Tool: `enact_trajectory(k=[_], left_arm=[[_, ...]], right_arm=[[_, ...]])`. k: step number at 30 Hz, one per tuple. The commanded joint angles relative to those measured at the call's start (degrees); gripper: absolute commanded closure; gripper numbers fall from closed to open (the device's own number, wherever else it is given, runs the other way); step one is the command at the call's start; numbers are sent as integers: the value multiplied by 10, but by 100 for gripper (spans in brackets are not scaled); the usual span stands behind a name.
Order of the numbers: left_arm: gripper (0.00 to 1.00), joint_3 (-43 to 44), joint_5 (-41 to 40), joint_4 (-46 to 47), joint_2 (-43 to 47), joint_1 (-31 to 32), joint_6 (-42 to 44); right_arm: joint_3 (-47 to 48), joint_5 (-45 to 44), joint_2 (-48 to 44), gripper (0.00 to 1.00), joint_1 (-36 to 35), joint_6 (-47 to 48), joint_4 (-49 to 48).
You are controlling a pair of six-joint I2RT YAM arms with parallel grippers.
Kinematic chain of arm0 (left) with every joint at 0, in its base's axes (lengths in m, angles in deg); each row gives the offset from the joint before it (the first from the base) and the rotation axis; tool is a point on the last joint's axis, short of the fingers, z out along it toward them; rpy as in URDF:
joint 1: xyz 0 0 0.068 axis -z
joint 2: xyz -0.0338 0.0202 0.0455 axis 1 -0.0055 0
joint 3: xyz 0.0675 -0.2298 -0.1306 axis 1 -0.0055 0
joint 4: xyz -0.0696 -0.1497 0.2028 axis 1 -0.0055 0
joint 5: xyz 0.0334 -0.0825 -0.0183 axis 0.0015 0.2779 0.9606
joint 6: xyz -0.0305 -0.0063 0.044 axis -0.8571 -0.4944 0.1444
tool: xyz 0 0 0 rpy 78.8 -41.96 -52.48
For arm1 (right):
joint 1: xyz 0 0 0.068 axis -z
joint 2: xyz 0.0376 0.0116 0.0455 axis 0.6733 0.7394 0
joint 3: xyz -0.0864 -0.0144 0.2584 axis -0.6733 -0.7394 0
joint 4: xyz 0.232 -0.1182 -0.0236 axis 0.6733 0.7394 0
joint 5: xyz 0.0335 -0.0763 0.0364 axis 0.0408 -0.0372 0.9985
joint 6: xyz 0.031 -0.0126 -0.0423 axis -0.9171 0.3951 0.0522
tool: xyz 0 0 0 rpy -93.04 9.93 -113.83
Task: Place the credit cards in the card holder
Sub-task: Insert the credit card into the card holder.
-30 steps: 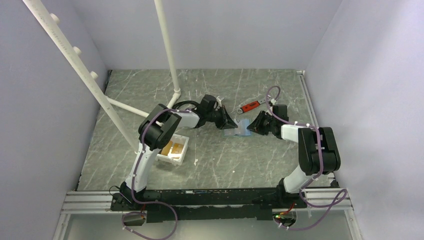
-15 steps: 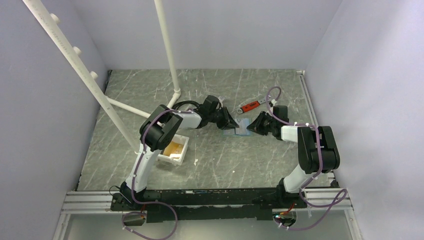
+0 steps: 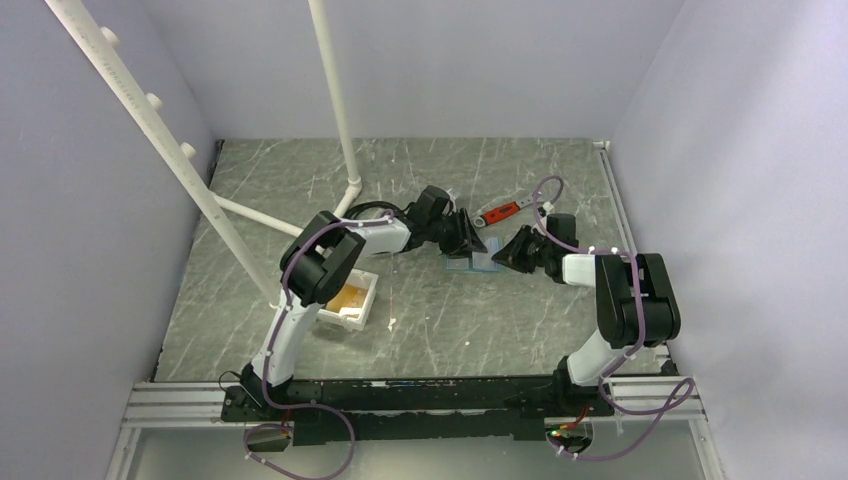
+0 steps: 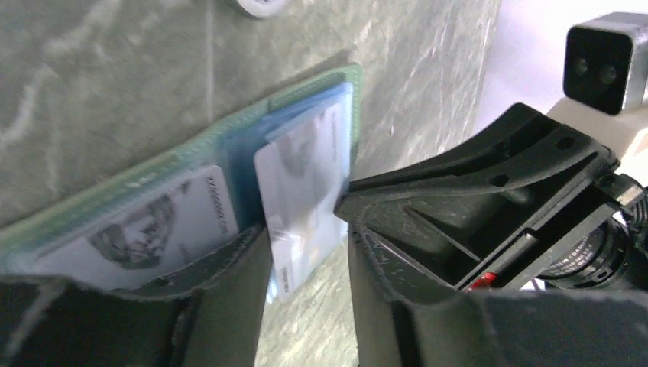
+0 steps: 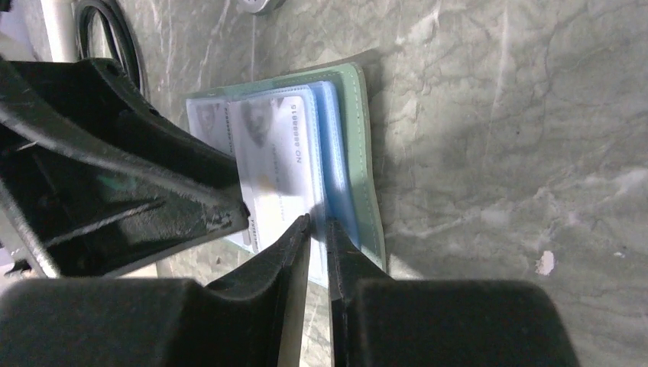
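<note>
The grey-green card holder (image 4: 309,86) (image 5: 356,153) (image 3: 478,263) lies open on the table between both grippers. One pale credit card (image 4: 153,225) (image 5: 205,118) sits in its left blue pocket. A second pale card (image 4: 302,176) (image 5: 271,153) sits partly in the right pocket, its near end sticking out. My left gripper (image 4: 306,229) (image 3: 468,244) is open around that end; the card rests against one finger, with a gap to the other. My right gripper (image 5: 315,223) (image 3: 503,256) is shut on the near edge of the holder's blue pocket. More gold cards (image 3: 348,296) lie in the tray.
A white tray (image 3: 360,318) stands left of the holder, beside the left arm. A red-handled wrench (image 3: 500,211) lies just behind the grippers. White pipes (image 3: 345,150) rise at the back left. The two grippers nearly touch over the holder.
My left gripper has moved right onto the card holder and its jaws have opened. The right gripper has closed a little and stayed in place.
</note>
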Motion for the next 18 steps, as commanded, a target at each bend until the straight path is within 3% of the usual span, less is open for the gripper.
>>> enact_trajectory(k=[1,7,18], left_arm=[[49,5,-37,-98,37,23,70],[40,5,-31,-99,47,21,92],[36,28,43,-30,22,35,99]], right_arm=[[-10,17,-18,83,3,8,21],[-7,19,-13,82,8,12,21],[-10,46,-18,82,8,3,3]])
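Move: The white credit card partly in the right-hand pocket of the card holder has its middle about 3 cm to the right of my left hand, 1 cm nearer me and 2 cm below. The other credit card, in the left-hand pocket, lies some 4 cm left and 1 cm back; the red tool sits roughly 10 cm ahead and 6 cm right. From my right hand, the white card's middle is about 3 cm left and 2 cm ahead. I spread my left fingers further at the white card's left edge and draw that hand back about 2 cm along the edge towards its near end, rising some 1 cm, then easing slightly right as the wrist turns a little clockwise. My right fingers keep their nearly shut pinch on the pocket's right edge, steadying the holder. ##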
